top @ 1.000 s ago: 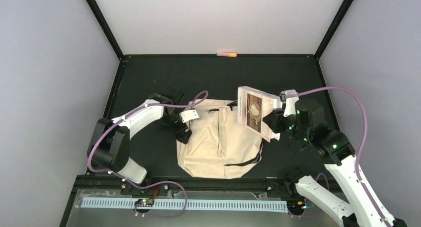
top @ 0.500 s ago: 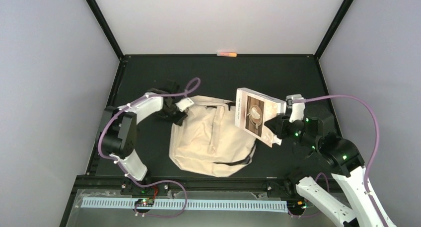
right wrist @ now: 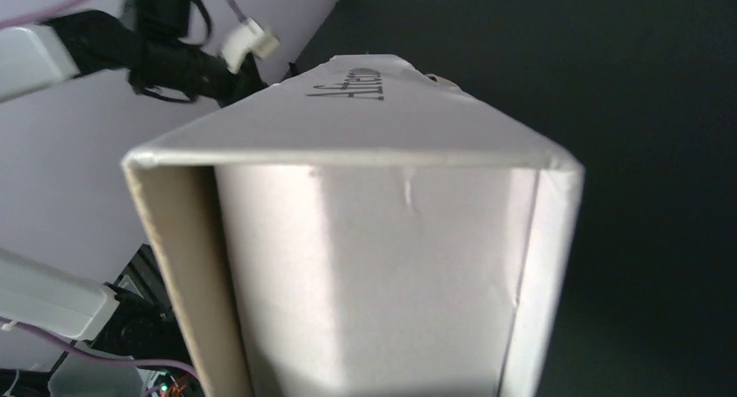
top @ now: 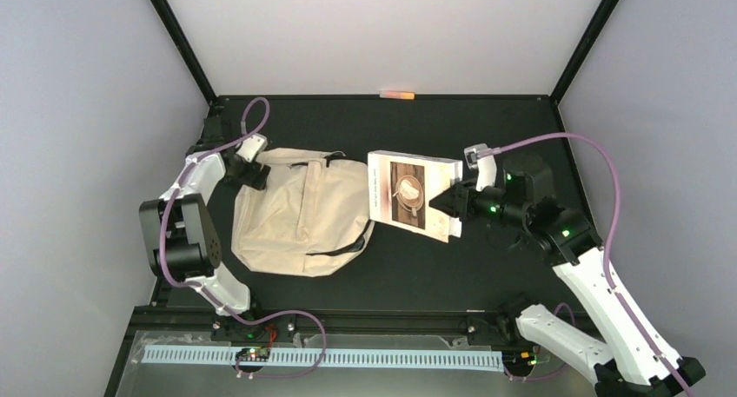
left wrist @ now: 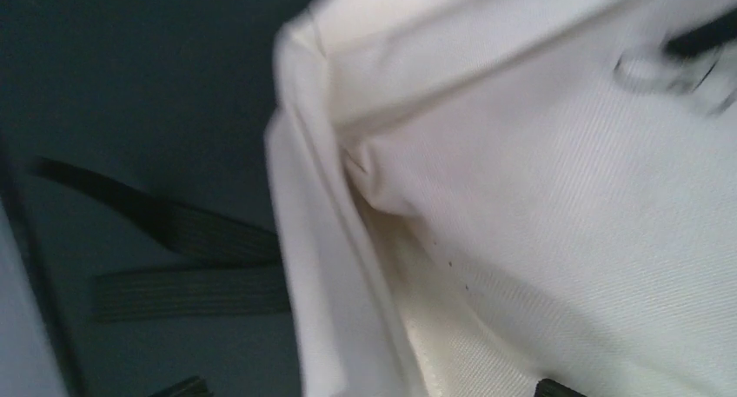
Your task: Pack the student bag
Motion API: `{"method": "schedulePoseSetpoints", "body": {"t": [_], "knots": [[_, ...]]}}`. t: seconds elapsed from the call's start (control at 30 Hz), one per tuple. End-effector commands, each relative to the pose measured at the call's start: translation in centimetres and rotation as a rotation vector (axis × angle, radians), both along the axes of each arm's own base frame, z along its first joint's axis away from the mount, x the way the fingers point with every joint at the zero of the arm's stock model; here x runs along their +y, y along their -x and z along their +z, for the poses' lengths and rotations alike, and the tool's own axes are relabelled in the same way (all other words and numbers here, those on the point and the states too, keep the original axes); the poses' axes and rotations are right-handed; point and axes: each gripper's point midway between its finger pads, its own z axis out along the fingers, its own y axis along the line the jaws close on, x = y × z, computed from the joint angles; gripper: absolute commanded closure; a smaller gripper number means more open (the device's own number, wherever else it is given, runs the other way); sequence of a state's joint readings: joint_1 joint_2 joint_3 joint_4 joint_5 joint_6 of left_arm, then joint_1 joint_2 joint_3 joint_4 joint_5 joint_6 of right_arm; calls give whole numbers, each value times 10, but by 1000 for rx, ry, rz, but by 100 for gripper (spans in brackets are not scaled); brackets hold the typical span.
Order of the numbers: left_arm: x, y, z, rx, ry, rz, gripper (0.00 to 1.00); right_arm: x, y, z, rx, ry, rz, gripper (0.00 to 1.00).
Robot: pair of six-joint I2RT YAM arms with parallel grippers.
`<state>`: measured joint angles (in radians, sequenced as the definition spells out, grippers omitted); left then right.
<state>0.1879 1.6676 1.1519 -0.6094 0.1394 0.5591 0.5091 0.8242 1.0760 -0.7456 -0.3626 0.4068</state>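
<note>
The student bag (top: pixel 300 219), a cream fabric backpack with black straps, lies flat on the left half of the black table. My left gripper (top: pixel 254 175) is at the bag's far left corner. In the left wrist view the cream fabric (left wrist: pixel 539 197) fills the right two-thirds of the frame, and my left gripper (left wrist: pixel 372 388) has its two dark fingertips (left wrist: pixel 556 388) wide apart, open, with a fold of the bag between them. My right gripper (top: pixel 450 201) is shut on the right edge of a white book (top: pixel 404 193), held above the table just right of the bag. The book (right wrist: pixel 382 267) hides the right fingers.
A small orange-pink object (top: pixel 398 94) lies at the table's far edge. Black straps (left wrist: pixel 174 232) trail on the table beside the bag. The left gripper is near the table's left wall (top: pixel 204 132).
The bag has slid left and slightly away along with the left gripper. The right arm has carried the book left, keeping it beside the bag.
</note>
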Motion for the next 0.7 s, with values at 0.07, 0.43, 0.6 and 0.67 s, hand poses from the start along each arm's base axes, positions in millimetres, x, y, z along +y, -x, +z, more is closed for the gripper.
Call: {"method": "schedulePoseSetpoints", "body": {"t": [0.07,0.43,0.6,0.67], "knots": [[-12,-31,147,-419,-67,81,1,-9,-21,-10,-40,21,-90,74],[-314,106,119,-246,159,-712,10,-64,-44,-73,42,5,-322,74],[-345,88,72,-165,-15,-677,2,-72,-42,-94,64,63,-343,73],[-348,70,43,-115,-109,-636,1,-72,-42,-96,57,68,-344,73]]}}
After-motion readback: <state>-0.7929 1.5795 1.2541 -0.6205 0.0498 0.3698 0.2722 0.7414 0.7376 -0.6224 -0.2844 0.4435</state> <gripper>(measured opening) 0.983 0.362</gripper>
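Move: The bag's right edge, by the zipper, lies about 35 cm right of the open left hand, 10 cm back and 5 below; the bag's middle is some 16 cm right, 8 back and 4 below. From the right hand that edge is roughly 18 cm left, 8 ahead and 28 below. The book in the right hand's grip has its middle about 8 cm left of that hand, 4 ahead and 3 below. Open left hand arcs over the bag, some 35 cm right; right hand lowers the book about 10 cm. ##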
